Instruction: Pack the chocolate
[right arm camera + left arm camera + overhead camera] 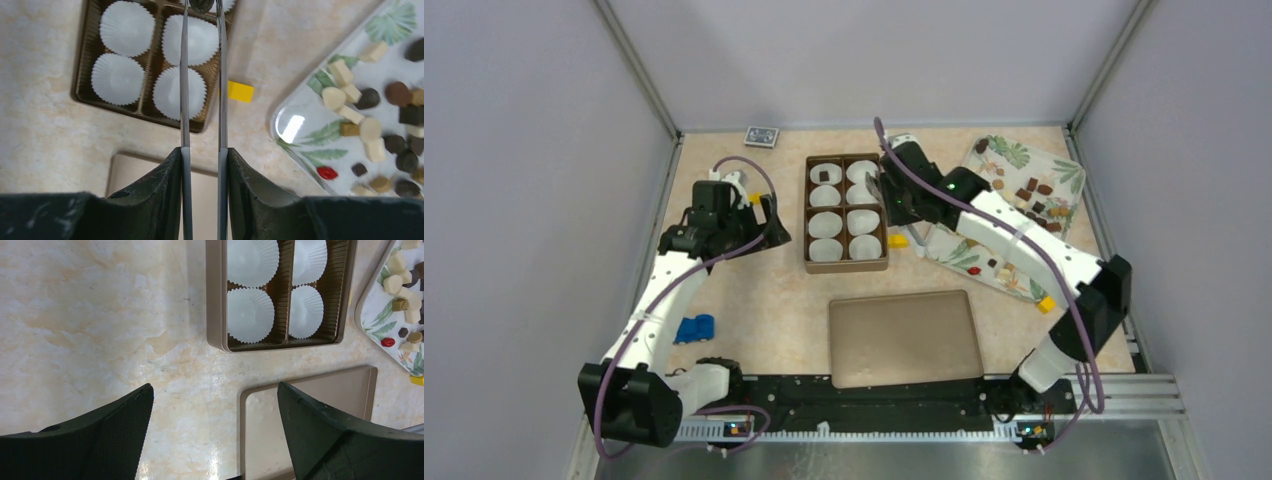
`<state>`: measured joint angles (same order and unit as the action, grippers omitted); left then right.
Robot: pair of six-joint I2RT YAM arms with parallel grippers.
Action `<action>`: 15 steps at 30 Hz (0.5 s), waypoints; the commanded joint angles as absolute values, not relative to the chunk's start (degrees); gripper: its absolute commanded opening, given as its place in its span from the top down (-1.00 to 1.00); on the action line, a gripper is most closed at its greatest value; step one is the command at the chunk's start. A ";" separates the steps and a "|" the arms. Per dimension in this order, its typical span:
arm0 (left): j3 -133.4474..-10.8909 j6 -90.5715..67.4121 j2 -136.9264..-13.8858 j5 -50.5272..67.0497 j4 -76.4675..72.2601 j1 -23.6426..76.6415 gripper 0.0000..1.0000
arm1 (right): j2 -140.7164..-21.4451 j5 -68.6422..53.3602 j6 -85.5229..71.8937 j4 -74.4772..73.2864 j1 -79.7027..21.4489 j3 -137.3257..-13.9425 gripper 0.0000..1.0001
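Note:
Chocolate pieces [1034,190] [370,98], dark, brown and cream, lie on a leaf-print tray [1009,155] [300,135] at the right. A brown box [807,215] [82,60] [215,315] holds white paper cups; the far-left cup has one dark piece [824,176]. My right gripper [202,150] [886,190] is shut on metal tongs [184,75], whose tips pinch a dark chocolate [201,5] above the box's right column. My left gripper [215,390] [764,215] hangs open and holds nothing, left of the box over bare table.
The flat box lid [904,338] [260,430] [130,175] lies near the front. Yellow blocks sit beside the box [897,240] [240,91] and at the tray's near corner [1046,303]. A blue object [694,328] lies front left, a small patterned pack [761,136] at the back.

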<state>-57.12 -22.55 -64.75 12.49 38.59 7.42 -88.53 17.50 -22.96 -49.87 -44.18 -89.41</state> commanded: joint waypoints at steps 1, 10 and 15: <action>-59.84 -22.50 -62.67 10.59 40.35 7.21 -0.94 | -96.54 14.38 -20.23 -42.69 -47.52 -97.78 0.94; -59.30 -23.45 -60.44 10.72 41.58 7.21 -0.94 | -111.59 11.78 -18.69 -40.39 -47.91 -109.15 0.90; -59.41 -23.56 -59.56 10.03 42.38 7.21 -0.94 | -116.70 12.10 -17.68 -40.71 -47.90 -113.67 0.86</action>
<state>-57.39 -22.83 -61.34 10.94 41.82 7.42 -115.11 11.90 -19.20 -43.38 -47.77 -107.79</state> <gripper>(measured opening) 0.972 0.326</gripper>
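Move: The dark chocolate in the tweezer tips is bound, it seems, for the paper cup second from the far end in the box's left column: from the right hand some 20 cm ahead, 18 cm left and 21 cm below. The filled cup stands about 6 cm beyond it, the empty cup about 9 cm to its right. The yellow block is about 7 cm ahead of the right hand and 1 cm left. From the left hand the target cup is roughly 21 cm ahead, 11 cm right and 16 cm below. The dark chocolate, still pinched in the tips of the tweezers, is carried by the right hand in over the box towards its left column of cups. The hand swings left about 12 cm, quickly at first and then easing, while sinking some 7 cm and reaching 5 cm forward; the wrist turns roughly 10 degrees counter-clockwise and the fingers keep their hold on the tweezers. ##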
